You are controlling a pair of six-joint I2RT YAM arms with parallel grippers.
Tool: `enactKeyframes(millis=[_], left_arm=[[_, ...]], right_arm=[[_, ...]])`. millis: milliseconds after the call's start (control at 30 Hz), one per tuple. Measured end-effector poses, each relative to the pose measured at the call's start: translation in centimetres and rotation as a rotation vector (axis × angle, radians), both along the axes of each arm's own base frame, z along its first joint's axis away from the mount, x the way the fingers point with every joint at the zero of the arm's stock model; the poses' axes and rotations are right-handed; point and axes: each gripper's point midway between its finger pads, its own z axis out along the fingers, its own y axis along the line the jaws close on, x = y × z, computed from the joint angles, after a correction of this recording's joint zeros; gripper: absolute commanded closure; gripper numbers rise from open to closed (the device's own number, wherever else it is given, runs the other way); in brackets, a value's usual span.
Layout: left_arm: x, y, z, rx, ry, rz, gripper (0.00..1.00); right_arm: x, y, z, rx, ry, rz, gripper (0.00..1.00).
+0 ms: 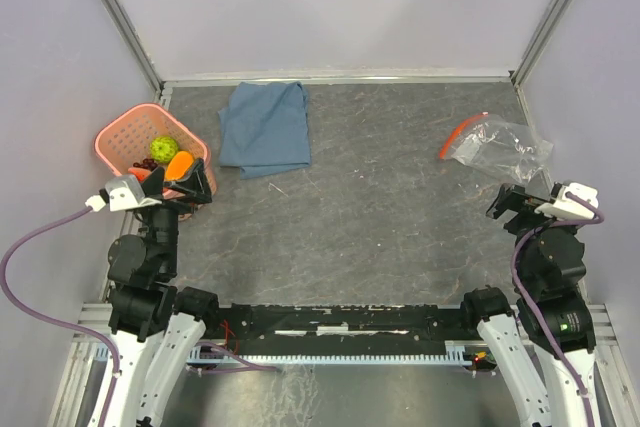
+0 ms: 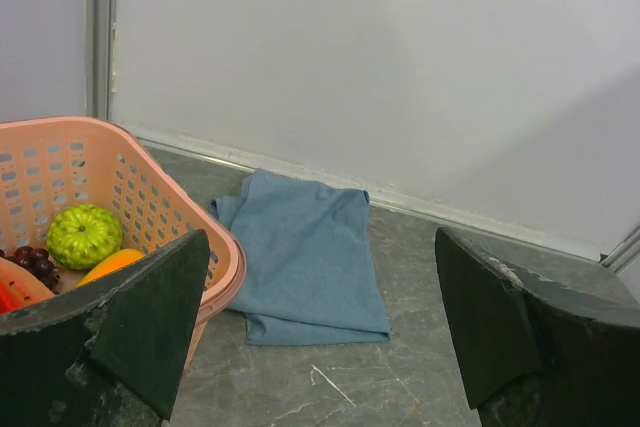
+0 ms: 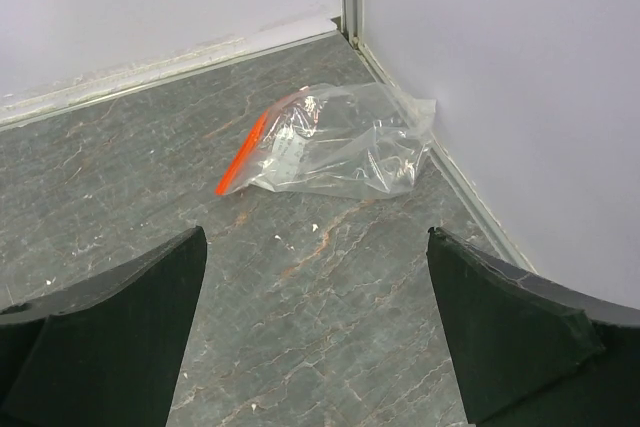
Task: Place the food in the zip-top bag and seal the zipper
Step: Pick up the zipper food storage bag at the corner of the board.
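The food lies in a pink basket (image 1: 118, 132) at the far left: a yellow-green bumpy ball (image 1: 164, 149), an orange piece (image 1: 179, 164) and dark grapes (image 1: 146, 163). In the left wrist view the ball (image 2: 84, 235), grapes (image 2: 33, 263) and orange piece (image 2: 113, 264) show too. My left gripper (image 1: 190, 190) is open and empty beside the basket's near right side. The clear zip-top bag (image 1: 498, 147) with its orange-red zipper (image 1: 456, 135) lies flat at the far right; it also shows in the right wrist view (image 3: 335, 142). My right gripper (image 1: 520, 199) is open and empty just short of the bag.
A folded blue cloth (image 1: 266, 127) lies at the back between basket and bag, also in the left wrist view (image 2: 305, 257). Grey walls close in the table at the back and on both sides; the bag sits near the right wall (image 3: 500, 77).
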Motion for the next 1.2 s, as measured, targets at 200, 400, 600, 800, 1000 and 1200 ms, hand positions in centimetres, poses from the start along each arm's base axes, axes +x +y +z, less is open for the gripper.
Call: enactKeyframes(millis=[200, 400, 600, 800, 1000, 1200], left_arm=[[0.0, 0.0, 0.1, -0.001, -0.006, -0.001, 0.0], [0.0, -0.3, 0.2, -0.002, -0.006, -0.012, 0.01], [-0.2, -0.8, 0.2, -0.003, -0.01, -0.038, 0.01], [-0.7, -0.9, 0.5, -0.01, -0.028, -0.048, 0.0], [-1.0, -0.7, 0.8, -0.02, -0.041, -0.039, 0.0], [-0.9, -0.7, 0.4, -0.018, -0.034, -0.041, 0.01]], right_arm=[[0.0, 0.0, 0.1, 0.001, -0.005, -0.002, 0.01], [0.4, 0.1, -0.1, 0.001, 0.013, -0.002, 0.01], [1.4, 0.5, -0.2, 0.013, 0.063, 0.004, 0.01], [4.8, 1.7, -0.8, 0.033, 0.175, 0.028, 0.01], [10.5, 3.2, -4.1, 0.041, 0.343, 0.033, 0.01], [15.9, 4.0, -8.7, 0.013, 0.507, 0.014, 0.01]])
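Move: The zipper food storage bag lies flat on the board ahead of the open right hand, its middle about 25 cm forward, 7 cm to the right and some 24 cm below. Its orange zipper edge is its near-left side, roughly 26 cm ahead of that hand and 1 cm left; the side rail runs past the bag's far end, about 25 cm forward and 18 cm right. From the left hand the bag is some 22 cm ahead and 68 cm right. Touching nothing yet, the right hand heads out over the board towards the zipper bag, barely moving at first and then fast: about 15 cm forward while sinking some 8 cm. The wrist tips nearly 30 degrees down so that the fingers, kept wide open, slant at the board. ##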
